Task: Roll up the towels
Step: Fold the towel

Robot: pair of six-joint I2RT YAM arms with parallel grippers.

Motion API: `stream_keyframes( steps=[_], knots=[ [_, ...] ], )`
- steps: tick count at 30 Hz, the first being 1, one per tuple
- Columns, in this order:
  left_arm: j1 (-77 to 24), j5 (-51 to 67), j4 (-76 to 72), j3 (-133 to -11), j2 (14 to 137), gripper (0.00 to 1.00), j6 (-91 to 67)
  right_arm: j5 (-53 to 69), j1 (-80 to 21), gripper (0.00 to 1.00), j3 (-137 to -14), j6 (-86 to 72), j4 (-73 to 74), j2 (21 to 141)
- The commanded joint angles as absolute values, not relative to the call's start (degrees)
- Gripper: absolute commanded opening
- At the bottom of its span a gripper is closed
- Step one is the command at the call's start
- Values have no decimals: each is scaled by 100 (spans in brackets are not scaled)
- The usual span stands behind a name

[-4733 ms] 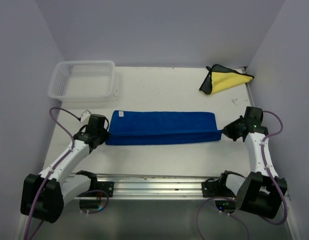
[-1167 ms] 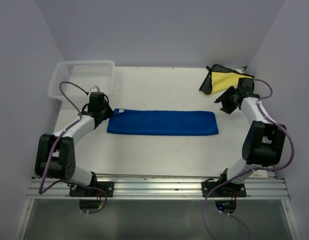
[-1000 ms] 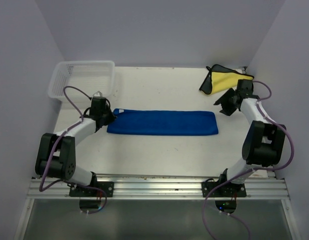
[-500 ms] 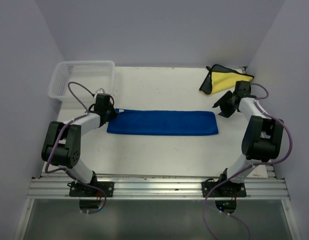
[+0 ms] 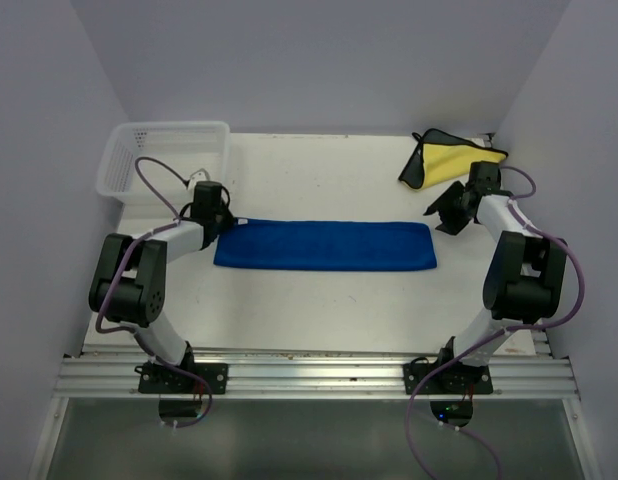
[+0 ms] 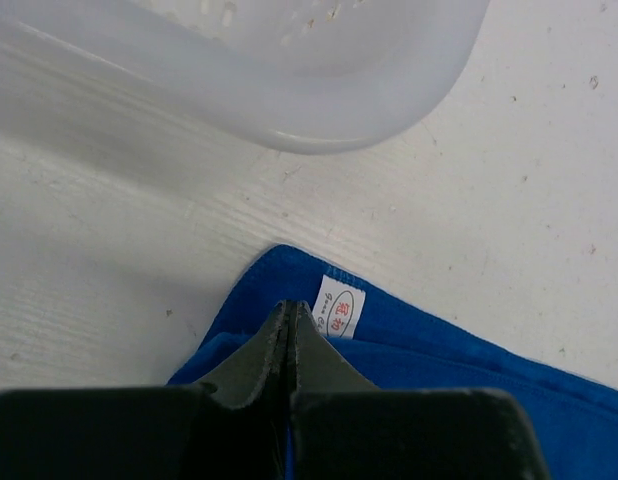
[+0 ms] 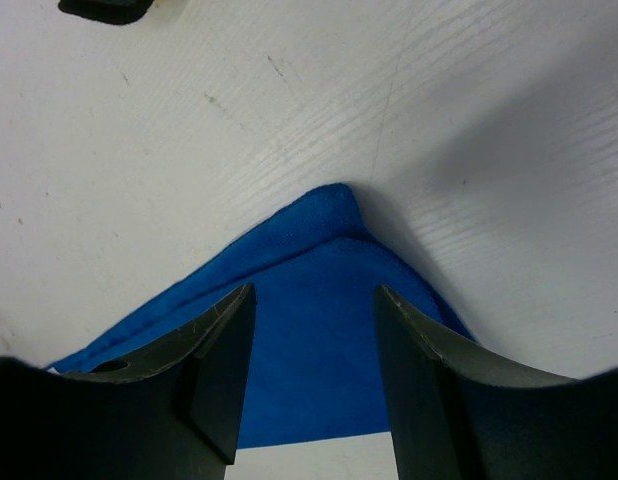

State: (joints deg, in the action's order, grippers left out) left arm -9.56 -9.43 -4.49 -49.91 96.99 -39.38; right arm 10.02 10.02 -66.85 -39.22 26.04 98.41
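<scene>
A blue towel [image 5: 325, 246], folded into a long flat strip, lies across the middle of the table. My left gripper [image 5: 222, 217] is shut, its tips [image 6: 289, 308] over the towel's far left corner beside a white label [image 6: 339, 308]; the cloth lies flat there. My right gripper [image 5: 439, 215] is open, and its fingers [image 7: 229, 330] stand either side of the towel's far right corner [image 7: 334, 205], just above it. A second towel, yellow with a black edge [image 5: 449, 160], lies crumpled at the back right.
A white plastic basket [image 5: 167, 160] stands at the back left, and its rim [image 6: 319, 90] is close ahead of my left gripper. The side walls are close to both arms. A dark edge [image 7: 104, 8] shows beyond the right gripper.
The towel went from a wider fold held at both ends to a narrower strip lying flat. In the last second my left gripper slid right onto the towel's far left corner; the right gripper barely moved.
</scene>
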Motion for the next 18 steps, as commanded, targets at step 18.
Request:
stream_keyframes(
  steps=[18],
  knots=[
    [-1318,-817,-580,-4106,8578,0,-4025,1274,967,54,-6618,-3665,2522,9422]
  ],
)
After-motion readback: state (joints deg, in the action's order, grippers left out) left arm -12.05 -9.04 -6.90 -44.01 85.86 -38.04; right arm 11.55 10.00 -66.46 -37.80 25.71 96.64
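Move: My closed left fingertips are down at the far left corner of the blue towel; the middle of the folded towel lies about 28 cm to their right and 7 cm nearer my base, roughly 1 cm lower. The white tag is some 3 cm to the right and 1 cm ahead. The white basket's middle stands about 17 cm ahead and 19 cm to the left. From my right hand, the towel's middle is roughly 31 cm left, 7 cm back and 4 cm below. With my fingers still shut, I lift my left hand off the towel's far left corner, almost straight up by about 8 cm, the fingertips tilting up some 13 degrees. Then I turn back down over the towel's left end, sinking about 3.5 cm while drawing back nearly 3 cm and slightly right, the tilt partly easing off. The hand stops short of the cloth. ##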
